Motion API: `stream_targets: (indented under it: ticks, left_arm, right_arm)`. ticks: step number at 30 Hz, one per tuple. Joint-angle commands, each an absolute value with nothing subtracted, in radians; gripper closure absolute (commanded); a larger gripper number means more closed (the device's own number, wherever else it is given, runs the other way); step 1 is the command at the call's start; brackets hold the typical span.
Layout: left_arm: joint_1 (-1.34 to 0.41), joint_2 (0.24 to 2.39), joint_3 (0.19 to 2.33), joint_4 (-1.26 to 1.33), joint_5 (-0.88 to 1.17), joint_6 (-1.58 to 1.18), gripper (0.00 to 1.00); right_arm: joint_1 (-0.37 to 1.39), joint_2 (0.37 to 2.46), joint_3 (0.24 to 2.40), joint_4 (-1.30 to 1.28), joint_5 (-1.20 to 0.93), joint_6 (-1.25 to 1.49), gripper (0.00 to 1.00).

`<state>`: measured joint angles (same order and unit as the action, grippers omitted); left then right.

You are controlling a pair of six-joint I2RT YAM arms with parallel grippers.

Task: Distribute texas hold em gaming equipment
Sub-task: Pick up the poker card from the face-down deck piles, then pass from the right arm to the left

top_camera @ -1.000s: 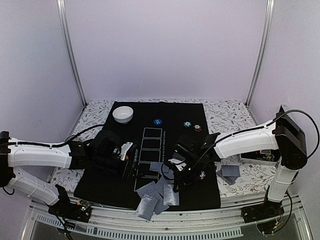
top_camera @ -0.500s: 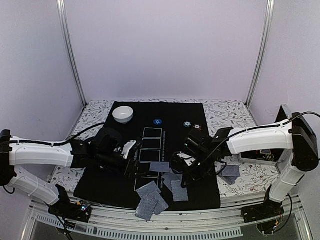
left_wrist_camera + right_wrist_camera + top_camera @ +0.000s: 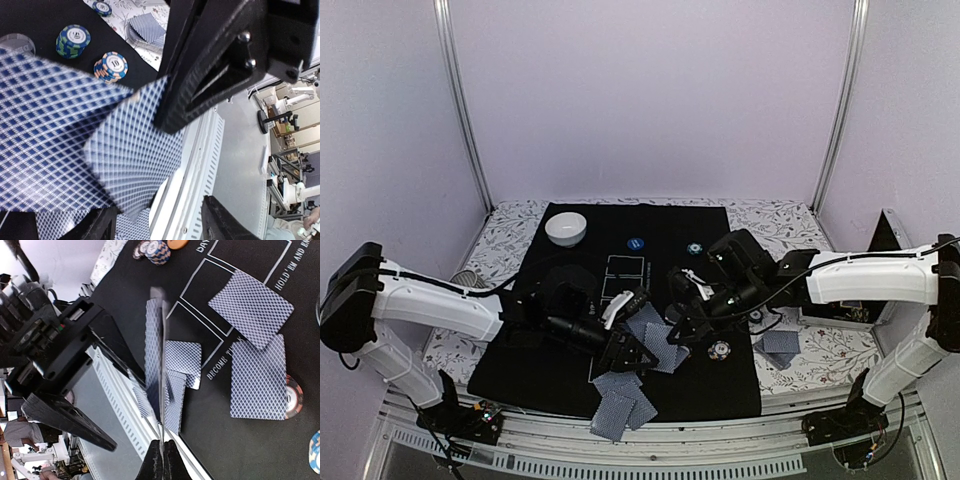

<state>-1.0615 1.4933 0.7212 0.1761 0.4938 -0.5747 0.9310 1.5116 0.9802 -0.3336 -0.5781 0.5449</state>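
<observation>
My right gripper (image 3: 672, 322) is shut on grey-blue-backed playing cards (image 3: 655, 338), held above the black mat's middle. In the right wrist view the cards (image 3: 161, 370) stand edge-on in the closed jaws of the right gripper (image 3: 162, 444). My left gripper (image 3: 628, 352) is open right beside these cards. In the left wrist view the cards (image 3: 131, 150) hang blurred in front of the spread left gripper (image 3: 160, 226). More cards (image 3: 620, 402) lie fanned at the mat's front edge. A chip stack (image 3: 720, 350) sits to the right. A teal stack (image 3: 694, 248) and a blue disc (image 3: 636, 242) lie at the back.
A white bowl (image 3: 565, 228) stands at the mat's back left. Further cards (image 3: 780, 343) lie off the mat on the patterned cloth at the right. Single cards (image 3: 251, 301) lie on the mat's white rectangles. The table's front rail (image 3: 650, 440) runs close below the fanned cards.
The right gripper has risen from the front card pile and swung left with cards in it. The left gripper has moved right and forward to meet it.
</observation>
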Motion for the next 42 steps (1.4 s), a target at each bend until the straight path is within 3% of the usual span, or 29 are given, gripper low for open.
stream_targets:
  ticks: [1, 5, 7, 9, 10, 17, 22, 27, 33, 36, 42]
  left_arm:
    - [-1.072, 1.518, 0.753, 0.256, 0.491, -0.557, 0.42]
    - [-1.071, 1.518, 0.752, 0.256, 0.475, -0.549, 0.52]
    - [-1.072, 1.517, 0.753, 0.256, 0.475, -0.548, 0.63]
    - [-1.071, 1.520, 0.753, 0.260, 0.489, -0.547, 0.93]
    - [-1.072, 1.522, 0.753, 0.261, 0.492, -0.549, 1.00]
    - [-1.067, 1.580, 0.756, 0.229, 0.494, -0.583, 1.00]
    - [-1.056, 1.633, 0.779, 0.194, 0.524, -0.593, 1.00]
    - [-1.013, 1.640, 0.815, 0.126, 0.553, -0.567, 1.00]
    - [-0.855, 1.566, 0.868, 0.045, 0.579, -0.504, 1.00]
    - [-0.733, 1.556, 0.957, -0.027, 0.496, -0.447, 1.00]
    - [-0.536, 1.778, 1.236, -0.135, 0.363, -0.388, 1.00]
  right_arm:
    - [0.930, 1.507, 0.945, -0.197, -0.652, 0.604, 0.97]
    - [0.930, 1.508, 0.932, -0.189, -0.651, 0.612, 0.97]
    - [0.930, 1.505, 0.927, -0.190, -0.646, 0.611, 0.98]
    - [0.929, 1.507, 0.923, -0.190, -0.643, 0.613, 0.98]
    - [0.930, 1.512, 0.918, -0.191, -0.642, 0.614, 0.98]
    - [0.929, 1.537, 0.877, -0.249, -0.609, 0.625, 0.96]
    - [0.927, 1.554, 0.856, -0.337, -0.547, 0.629, 0.63]
    - [0.900, 1.532, 0.858, -0.412, -0.478, 0.612, 0.54]
    - [0.856, 1.455, 0.877, -0.478, -0.407, 0.581, 0.53]
    - [0.852, 1.441, 0.903, -0.507, -0.375, 0.555, 0.52]
    - [0.852, 1.445, 0.946, -0.534, -0.359, 0.527, 0.52]
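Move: Between the two grippers hangs the playing card, pinched by the right fingers and apparently doubled with a second one: its middle is about 3 cm right and 1 cm ahead of the open left fingers, level with them, and some 4 cm left, 1 cm back and 1 cm below the right hand. Some 10 cm below the left hand, the chip-side card lies 5 cm ahead and 4 cm right, and the near card pile 6 cm back and 5 cm left. Closing on the edge of the card that the right gripper offers, the left fingers pinch it almost in place and take it over. The right hand then opens and backs off down and about 6 cm to the right, its fingers tipping downward. Keeping its pinch, the left hand dips some 3 cm, then sweeps about 20 cm forward, rising and drifting left over the mat, swinging some 25 degrees counter-clockwise. ##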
